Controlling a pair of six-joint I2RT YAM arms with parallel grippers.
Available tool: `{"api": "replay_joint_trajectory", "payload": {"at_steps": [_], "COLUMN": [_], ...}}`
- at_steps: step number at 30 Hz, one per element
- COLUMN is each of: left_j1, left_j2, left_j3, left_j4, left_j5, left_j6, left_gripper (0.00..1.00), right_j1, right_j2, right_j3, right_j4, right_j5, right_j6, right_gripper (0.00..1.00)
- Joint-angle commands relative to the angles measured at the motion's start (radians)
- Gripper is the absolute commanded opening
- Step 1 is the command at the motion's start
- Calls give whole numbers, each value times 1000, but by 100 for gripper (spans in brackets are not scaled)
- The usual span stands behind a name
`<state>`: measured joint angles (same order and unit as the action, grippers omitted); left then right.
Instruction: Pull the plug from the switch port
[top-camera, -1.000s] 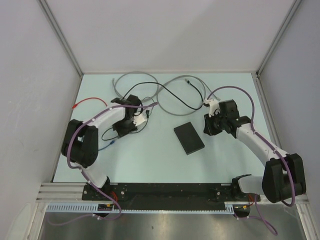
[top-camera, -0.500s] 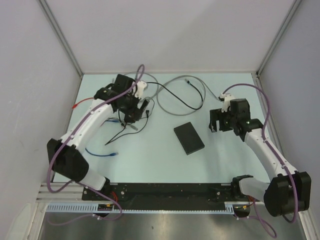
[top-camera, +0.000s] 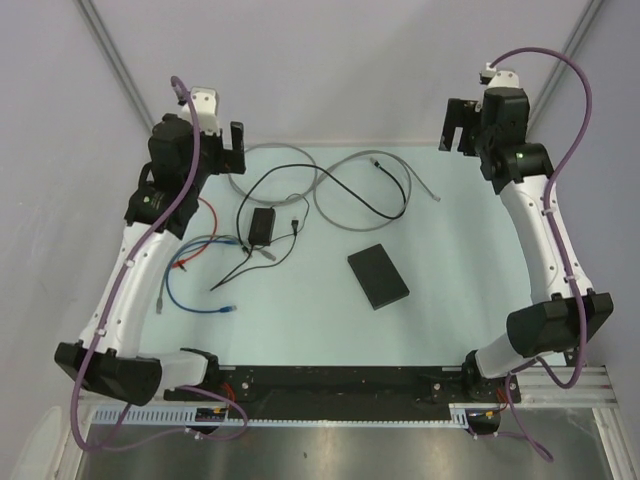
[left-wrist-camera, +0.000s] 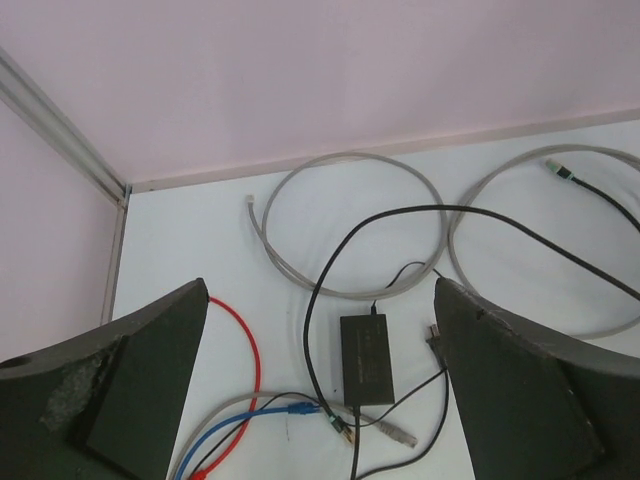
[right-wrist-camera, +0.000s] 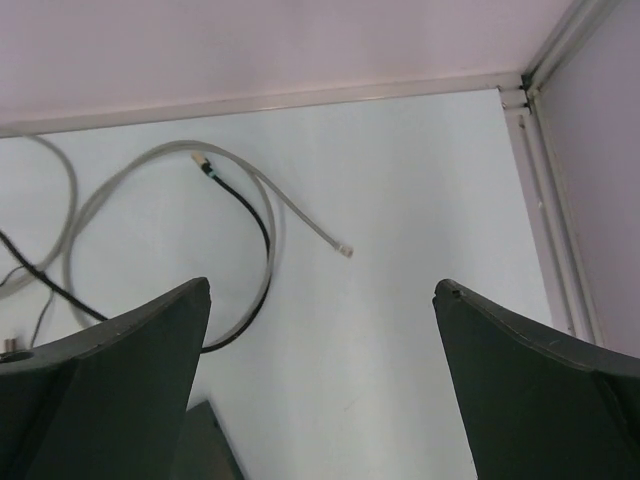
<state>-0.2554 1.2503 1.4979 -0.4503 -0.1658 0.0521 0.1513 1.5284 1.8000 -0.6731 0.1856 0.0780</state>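
The flat matte-black switch box (top-camera: 378, 277) lies alone mid-table; its corner shows in the right wrist view (right-wrist-camera: 205, 452). No cable reaches it, and I cannot make out its port. The chunky black brick (top-camera: 263, 225) with thin black cords lies to its left and also shows in the left wrist view (left-wrist-camera: 365, 357). My left gripper (top-camera: 226, 147) is raised high at the far left, open and empty above the brick (left-wrist-camera: 320, 400). My right gripper (top-camera: 460, 125) is raised high at the far right, open and empty (right-wrist-camera: 320, 400).
Loose grey cable loops (top-camera: 330, 190) and a black cable (top-camera: 360, 205) lie at the back. A free grey plug end (right-wrist-camera: 345, 250) and a black cable's plug (right-wrist-camera: 205, 165) lie on the table. Red (left-wrist-camera: 250, 350) and blue (left-wrist-camera: 240, 430) cables lie left of the brick.
Both arms have risen from the table and swung out toward the far corners. The left gripper has come off the brick, and the brick now lies uncovered among its cords.
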Motion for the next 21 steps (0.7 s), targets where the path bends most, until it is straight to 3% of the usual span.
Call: {"api": "replay_joint_trajectory", "payload": {"at_steps": [1,6,12,21], "left_j1": [51,125,139,142], "left_j2": [63,138,189,208], "left_j3": [5,79,117,116], "left_j4": [-17,-33,-33,-8], "left_j5": [11,-6,-37,45], "left_j6": [-14,-26,12,-46], "left_gripper": [100,100,100,100], "right_j1": [-21,-10,11,65], "right_j2": [23,3,36,58], "right_j3": [-105,-243,-240,-229], "right_j4": [61,202,265,276], "right_j5": [104,43,66,61], "right_j6": [-7,14,29,-9], "right_gripper": [100,100,100,100]}}
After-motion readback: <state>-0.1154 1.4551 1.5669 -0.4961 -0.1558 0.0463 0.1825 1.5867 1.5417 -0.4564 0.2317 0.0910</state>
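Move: Both hands hang open and empty, high over the far part of the table. Nearly below the left hand, about 38 cm down and 3 cm back, lies the blue plug; the black power adapter is level with the hand and 5 cm to its right, the grey plug 7 cm back and 6 cm right. The switch lies roughly 17 cm back and 16 cm left of the right hand, 36 cm down; a grey cable end lies 4 cm ahead and 1 cm left of that hand. Down towards the table go both open, empty hands: the right about 10 cm, nearly straight, then levelling off and easing a couple of centimetres forward; the left some 6 cm down while also going 5 cm forward and 5 cm left, past the adapter's far-left side, then holding there. The left tips about 10 degrees down and turns slightly counter-clockwise; the right tips down and half back. Neither touches anything. ##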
